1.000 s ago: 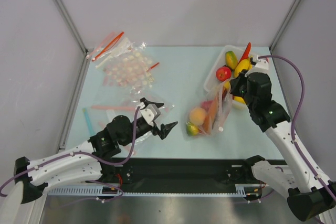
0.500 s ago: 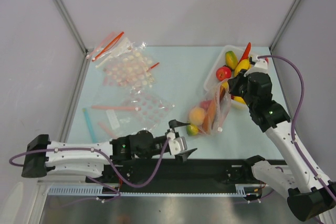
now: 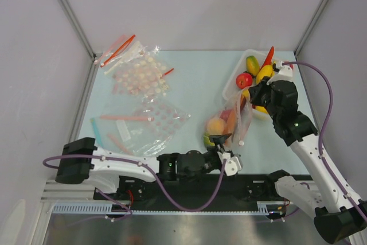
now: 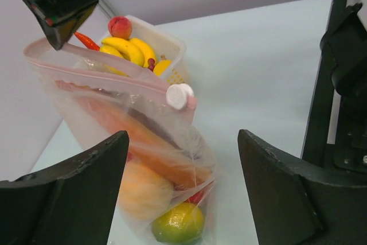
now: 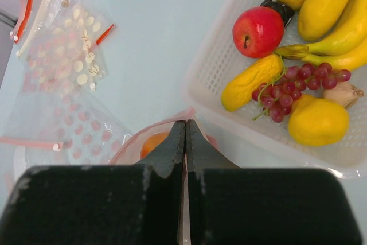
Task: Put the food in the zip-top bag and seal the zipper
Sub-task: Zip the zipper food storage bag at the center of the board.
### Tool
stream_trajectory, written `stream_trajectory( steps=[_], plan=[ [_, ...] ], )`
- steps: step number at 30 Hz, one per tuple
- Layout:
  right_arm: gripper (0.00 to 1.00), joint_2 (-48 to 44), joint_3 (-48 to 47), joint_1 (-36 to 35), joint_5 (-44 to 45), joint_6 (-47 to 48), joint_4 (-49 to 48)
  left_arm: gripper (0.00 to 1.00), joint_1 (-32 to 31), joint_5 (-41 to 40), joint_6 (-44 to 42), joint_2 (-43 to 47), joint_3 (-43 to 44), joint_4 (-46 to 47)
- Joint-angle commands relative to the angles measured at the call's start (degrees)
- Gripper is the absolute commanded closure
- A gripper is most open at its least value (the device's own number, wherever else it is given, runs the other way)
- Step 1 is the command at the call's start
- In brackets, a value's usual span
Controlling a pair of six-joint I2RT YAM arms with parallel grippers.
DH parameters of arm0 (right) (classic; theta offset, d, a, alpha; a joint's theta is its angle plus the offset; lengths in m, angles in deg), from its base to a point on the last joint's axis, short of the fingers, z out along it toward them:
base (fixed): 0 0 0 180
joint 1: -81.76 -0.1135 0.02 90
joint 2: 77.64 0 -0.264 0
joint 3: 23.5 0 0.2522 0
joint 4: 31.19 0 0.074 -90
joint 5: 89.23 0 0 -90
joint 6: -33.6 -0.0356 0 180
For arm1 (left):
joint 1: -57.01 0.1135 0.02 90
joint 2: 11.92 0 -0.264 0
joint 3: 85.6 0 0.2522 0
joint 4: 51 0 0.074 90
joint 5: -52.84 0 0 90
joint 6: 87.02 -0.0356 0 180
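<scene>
The zip-top bag stands on the table, held up by its mouth. My right gripper is shut on the mouth edge, as the right wrist view shows. The orange-red zipper has a white slider at its near end. Inside the bag lie an orange peach, a green-yellow mango and red pieces. My left gripper is open, high at the near side of the bag, and it also shows in the top view. Its fingers stand apart from the bag.
A white tray with bananas, an apple, grapes and other fruit stands just behind the bag, and its rim shows in the right wrist view. Dotted clear bags lie at the back left. A blue strip lies near the left edge.
My left arm has swung right along the near edge, from the dotted bags to the near side of the zip-top bag. My right gripper has held still on the bag's mouth.
</scene>
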Motion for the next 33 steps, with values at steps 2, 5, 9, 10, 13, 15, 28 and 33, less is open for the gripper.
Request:
stream_trajectory(
  steps=[2,5,9,10,13,15,28,33],
  plan=[
    [1.00,-1.91,-0.13,0.19,-0.27,-0.36,-2.53,0.23,-0.50,-6.55,0.07,-4.25,5.62,2.64],
    [1.00,-2.00,0.13,0.19,-0.35,-0.45,-2.71,0.33,-0.50,-7.52,-0.46,-5.83,6.77,2.82],
    [1.00,-1.65,0.04,0.19,-0.62,-0.54,-2.62,0.76,-0.50,-7.96,-0.72,-6.54,7.83,1.50],
    [1.00,-1.73,0.22,0.28,-0.36,-0.54,-2.62,0.90,-0.41,-8.31,-0.63,-6.45,7.83,1.15],
    [1.00,-2.00,0.31,0.19,0.52,-0.63,-2.62,1.00,-0.06,-10.42,0.59,-4.18,6.25,1.06],
    [0.92,-2.43,0.40,0.28,2.18,-1.15,-2.45,1.00,2.65,-5.11,6.38,0.29,5.98,-4.27],
    [0.43,-15.34,8.38,0.19,-8.95,7.18,-13.15,1.00,19.19,23.33,15.63,26.50,-5.70,-15.81],
    [0.39,-23.00,13.31,0.10,-28.59,10.88,-22.81,1.00,19.28,20.96,18.17,26.60,-9.31,-12.04]
  ],
)
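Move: The bag's white zipper slider is almost between the left hand's open fingers, about 2 cm ahead and 3 cm right, at their height. The right gripper, shut on the zipper's far end, is some 19 cm ahead, 7 cm right and 4 cm up; below in the bag the peach lies roughly 9 cm ahead and 4 cm left. From the right hand the slider is about 17 cm back, 4 cm left, and the food basket's middle 8 cm ahead, 8 cm right. The zipper's near end is pinched at the slider: the left hand eases about 2 cm forward and right, shuts its fingers on it, then draws it some 12 cm left, rising and bearing forward, tipping slightly down, and settling a little lower at the end. As this pull starts, the right fingers open and let go of the far end; that hand backs off and up, tilting up about 20 degrees. ##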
